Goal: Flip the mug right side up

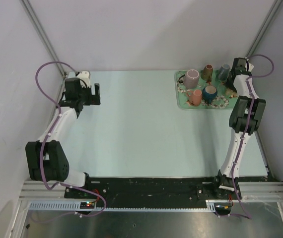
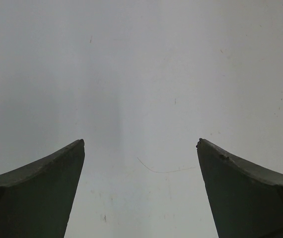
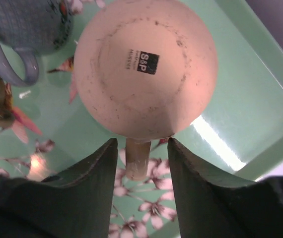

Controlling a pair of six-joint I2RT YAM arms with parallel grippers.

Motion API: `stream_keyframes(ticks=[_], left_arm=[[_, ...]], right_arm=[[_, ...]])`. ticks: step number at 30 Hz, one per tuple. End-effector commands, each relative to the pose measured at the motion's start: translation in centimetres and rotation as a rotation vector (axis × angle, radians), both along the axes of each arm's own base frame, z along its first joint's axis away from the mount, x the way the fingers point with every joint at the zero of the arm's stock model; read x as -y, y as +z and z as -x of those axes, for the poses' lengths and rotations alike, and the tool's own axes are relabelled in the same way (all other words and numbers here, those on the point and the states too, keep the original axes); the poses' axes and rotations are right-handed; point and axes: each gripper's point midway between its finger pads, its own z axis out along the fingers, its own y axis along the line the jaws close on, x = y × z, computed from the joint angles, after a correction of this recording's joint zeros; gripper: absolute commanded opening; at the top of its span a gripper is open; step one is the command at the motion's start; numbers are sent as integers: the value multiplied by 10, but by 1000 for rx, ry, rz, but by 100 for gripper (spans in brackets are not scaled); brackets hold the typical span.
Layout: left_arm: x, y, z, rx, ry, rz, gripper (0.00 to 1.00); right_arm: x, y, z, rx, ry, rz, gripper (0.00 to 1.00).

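An upside-down beige-pink mug (image 3: pixel 146 69) stands on its rim on a green flowered tray (image 3: pixel 260 99), with its base and printed stamp facing the right wrist camera. Its handle (image 3: pixel 137 161) points towards my right gripper (image 3: pixel 142 141). The two open fingers straddle the handle with a small gap on each side. In the top view my right gripper (image 1: pixel 231 85) is over the tray's right end (image 1: pixel 180 101) and hides this mug. My left gripper (image 1: pixel 89 95) is open and empty at the far left, over bare table (image 2: pixel 141 144).
A blue-grey mug (image 3: pixel 27 25) stands just beyond the upturned one and also shows in the top view (image 1: pixel 223 73). Pink (image 1: pixel 191 78), brown (image 1: pixel 207 72), salmon (image 1: pixel 196 96) and teal (image 1: pixel 211 92) mugs crowd the tray. The tray's raised rim and the side wall lie close on the right.
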Motion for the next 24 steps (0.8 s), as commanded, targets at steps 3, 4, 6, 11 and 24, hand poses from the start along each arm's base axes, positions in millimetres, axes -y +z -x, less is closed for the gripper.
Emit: stream_keyframes(ticks=[3, 4, 6, 11, 24], left_arm=[[18, 18, -6, 15, -42, 36, 98], [19, 19, -7, 16, -43, 35, 98], [18, 20, -7, 15, -44, 32, 98], [19, 18, -7, 10, -51, 31, 98], [21, 23, -4, 10, -63, 31, 98]], right_arm=[[1, -1, -6, -41, -23, 4, 48], [1, -3, -5, -48, -25, 5, 47], [2, -8, -1, -65, -34, 12, 46], [10, -21, 4, -97, -66, 0, 45], [13, -6, 5, -82, -53, 12, 1]])
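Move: The upside-down peach mug lies just past my right fingertips, its middle about 3 cm ahead, 5 cm right and 4 cm below, its handle sticking back towards me between and under the open fingers. The grey-blue mug stands 12 cm ahead and 1 cm left of that hand, the brown mug 13 cm ahead and 12 cm left, both some 4 cm lower. From my left hand the peach mug is about 16 cm farther out, 87 cm right and 14 cm down. With my right hand I ease about a centimetre forward, then sink some 4 cm while drawing back a couple of centimetres, so the half-open fingers straddle the peach mug's handle. The fingers tip about 10 degrees steeper downwards on the way. As the descent ends I close them and pinch the handle, one finger on each side. ##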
